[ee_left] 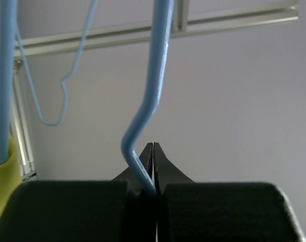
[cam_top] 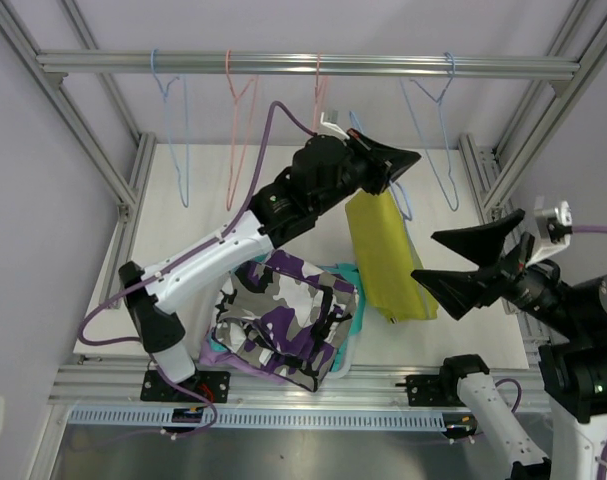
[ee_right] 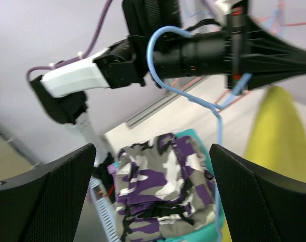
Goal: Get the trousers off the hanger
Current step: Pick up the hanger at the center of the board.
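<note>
My left gripper (cam_top: 403, 158) is raised at the centre back, shut on the wire of a blue hanger (cam_top: 407, 205). Its closed jaws (ee_left: 153, 147) pinch that hanger (ee_left: 142, 171) just below a bend. Mustard yellow trousers (cam_top: 383, 255) hang from the hanger over the table. My right gripper (cam_top: 424, 256) stands open just right of the yellow trousers, with nothing between its fingers (ee_right: 52, 196). Below it lies a pile topped by camouflage trousers (ee_right: 163, 191), with teal trousers (cam_top: 351, 325) and lilac trousers (cam_top: 217, 352) underneath. The yellow trousers (ee_right: 273, 131) show beyond the right finger.
A metal rail (cam_top: 303, 66) at the back carries a blue hanger (cam_top: 178, 130), a pink hanger (cam_top: 241, 130), another pink one (cam_top: 318, 85) and a blue one (cam_top: 438, 130). Frame posts (cam_top: 133, 180) flank the white table (cam_top: 183, 230).
</note>
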`<state>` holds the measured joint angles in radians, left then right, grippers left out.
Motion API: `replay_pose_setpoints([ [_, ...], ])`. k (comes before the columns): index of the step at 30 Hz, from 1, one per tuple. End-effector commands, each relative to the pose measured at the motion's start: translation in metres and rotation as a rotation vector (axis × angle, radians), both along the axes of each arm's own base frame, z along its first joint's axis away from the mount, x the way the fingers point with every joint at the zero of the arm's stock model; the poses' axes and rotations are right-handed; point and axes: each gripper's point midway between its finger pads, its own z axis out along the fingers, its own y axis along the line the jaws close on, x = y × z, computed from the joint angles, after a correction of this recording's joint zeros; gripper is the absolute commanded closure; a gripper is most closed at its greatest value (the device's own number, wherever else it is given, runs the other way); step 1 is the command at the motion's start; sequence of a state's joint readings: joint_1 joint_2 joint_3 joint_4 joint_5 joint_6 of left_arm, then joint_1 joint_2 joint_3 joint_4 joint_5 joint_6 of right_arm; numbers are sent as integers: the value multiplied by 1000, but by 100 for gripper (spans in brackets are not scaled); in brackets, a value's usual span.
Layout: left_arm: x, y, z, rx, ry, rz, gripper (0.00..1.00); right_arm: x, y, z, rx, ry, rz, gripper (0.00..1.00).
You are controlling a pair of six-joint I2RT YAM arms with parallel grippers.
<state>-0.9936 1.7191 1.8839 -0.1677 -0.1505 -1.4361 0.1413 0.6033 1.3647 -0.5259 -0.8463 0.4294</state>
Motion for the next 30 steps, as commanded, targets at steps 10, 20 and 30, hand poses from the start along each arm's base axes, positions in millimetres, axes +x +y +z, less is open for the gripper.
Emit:
replay_pose_setpoints([
  [10, -47, 135, 131, -129, -226, 39, 99, 58, -75, -92, -130, 46, -563, 1],
  [20, -66, 175, 159, -118, -286, 64, 100, 131, -152, -64, -133, -17, -1039, 1],
  [30, -80, 200, 172, -98, -334, 89, 99, 184, -177, 75, -199, -161, -1297, 1],
])
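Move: The left gripper already holds the blue hanger with the yellow trousers, whose middle hangs about 21 cm below it and 2 cm back, 1 cm to its left. From this gripper the white basket lies some 23 cm left, 11 cm back and 42 cm down; a pink hanger is about 15 cm left, 6 cm ahead and 3 cm up. For the open right gripper the yellow trousers are roughly 14 cm ahead, 6 cm left and 20 cm below. Keep the left gripper shut on the blue hanger and carry it about 15 cm left, rising some 9 cm and easing back a little, bringing the yellow trousers towards the basket. Meanwhile clear the open, empty right gripper away forward and to the right, dipping well down before rising to just above its starting height, and swing it some 70 degrees clockwise to point forward. ##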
